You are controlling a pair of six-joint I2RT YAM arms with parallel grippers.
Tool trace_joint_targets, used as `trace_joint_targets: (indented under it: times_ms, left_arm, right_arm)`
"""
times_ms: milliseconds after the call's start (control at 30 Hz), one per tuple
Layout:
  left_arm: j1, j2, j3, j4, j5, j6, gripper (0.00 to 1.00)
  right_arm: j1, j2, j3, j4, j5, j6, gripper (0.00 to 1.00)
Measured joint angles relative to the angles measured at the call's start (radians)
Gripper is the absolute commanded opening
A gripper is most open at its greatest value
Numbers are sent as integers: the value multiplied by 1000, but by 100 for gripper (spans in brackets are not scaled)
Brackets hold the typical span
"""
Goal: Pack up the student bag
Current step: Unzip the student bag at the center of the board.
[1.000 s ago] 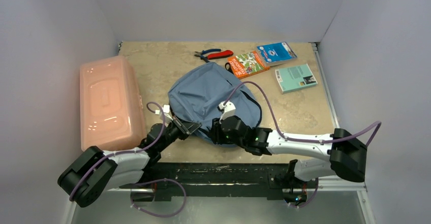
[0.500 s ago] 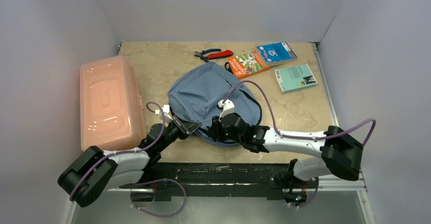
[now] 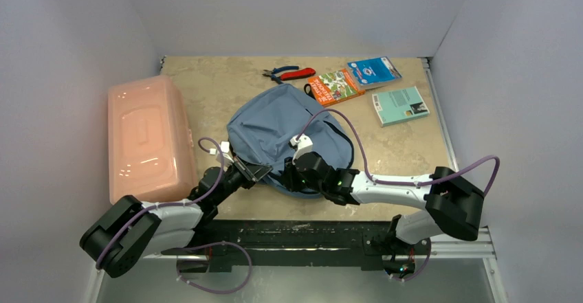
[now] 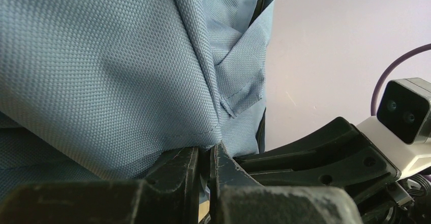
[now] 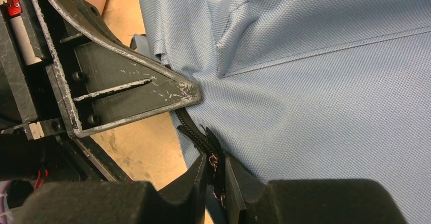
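Observation:
The grey-blue student bag (image 3: pixel 275 121) lies mid-table, its near edge between both grippers. My left gripper (image 3: pixel 256 172) is shut on a fold of the bag's lower hem; in the left wrist view the fabric (image 4: pixel 101 71) runs down into the closed jaws of that gripper (image 4: pixel 206 150). Just to its right, my right gripper (image 3: pixel 292 176) has narrowed its jaws onto the dark zip trim (image 5: pixel 195 135) at the bag's edge, and in the right wrist view the black tab sits between the fingers of this gripper (image 5: pixel 216 160). The left gripper's fingers (image 5: pixel 117 89) show close by at upper left.
A translucent pink plastic box (image 3: pixel 144 138) stands at the left. At the back lie red-and-blue pliers (image 3: pixel 289 74), an orange booklet (image 3: pixel 335 86), a blue packet (image 3: pixel 373 71) and a teal book (image 3: pixel 400 105). The right arm's wrist camera (image 4: pixel 406 109) shows in the left wrist view.
The right arm has slid leftward along the bag's near edge toward the left gripper, and its jaws have narrowed onto the zip trim. The left arm has not moved.

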Motion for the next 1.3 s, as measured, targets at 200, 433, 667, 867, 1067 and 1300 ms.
trace_joint_targets:
  times_ms: [200, 433, 667, 867, 1067, 1300]
  left_arm:
    - [0, 39, 0, 40, 8, 0, 0]
    - [0, 94, -6, 108, 17, -3, 0]
    - [0, 135, -6, 159, 24, -10, 0]
    - [0, 190, -6, 222, 31, -19, 0]
    - [0, 233, -6, 268, 30, -35, 0]
    - [0, 237, -6, 279, 15, -47, 0]
  right_arm:
    - [-7, 0, 11, 7, 4, -4, 22]
    - [-17, 0, 17, 21, 5, -7, 22]
    - [-18, 1, 17, 21, 5, -8, 19]
    - [-19, 19, 17, 34, 13, -18, 0]
    - [-19, -15, -11, 45, 66, -26, 0]
    - [-21, -309, -199, 111, 107, -31, 0]
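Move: The zip pull at the bag's near edge is just at my right fingertips, about 1 cm ahead and at their own height, between the slightly parted fingers. The cloth my left fingers already pinch is some 5 cm to the left and 2 cm ahead of my right hand, and the middle of the bag's body lies about 13 cm ahead, 2 cm right and 5 cm below. From my left hand, the pull is about 5 cm right and 2 cm back, level with it. My right hand eases a couple of centimetres forward around the zip pull and shuts its slightly parted fingers on it. Then I draw away from my left hand, quickly right and up together by some 5 cm each, tilting the fingertips up about 10 degrees and ending with a slight pull back. My left hand keeps its pinch on the cloth, all but in place, as the anchor. ##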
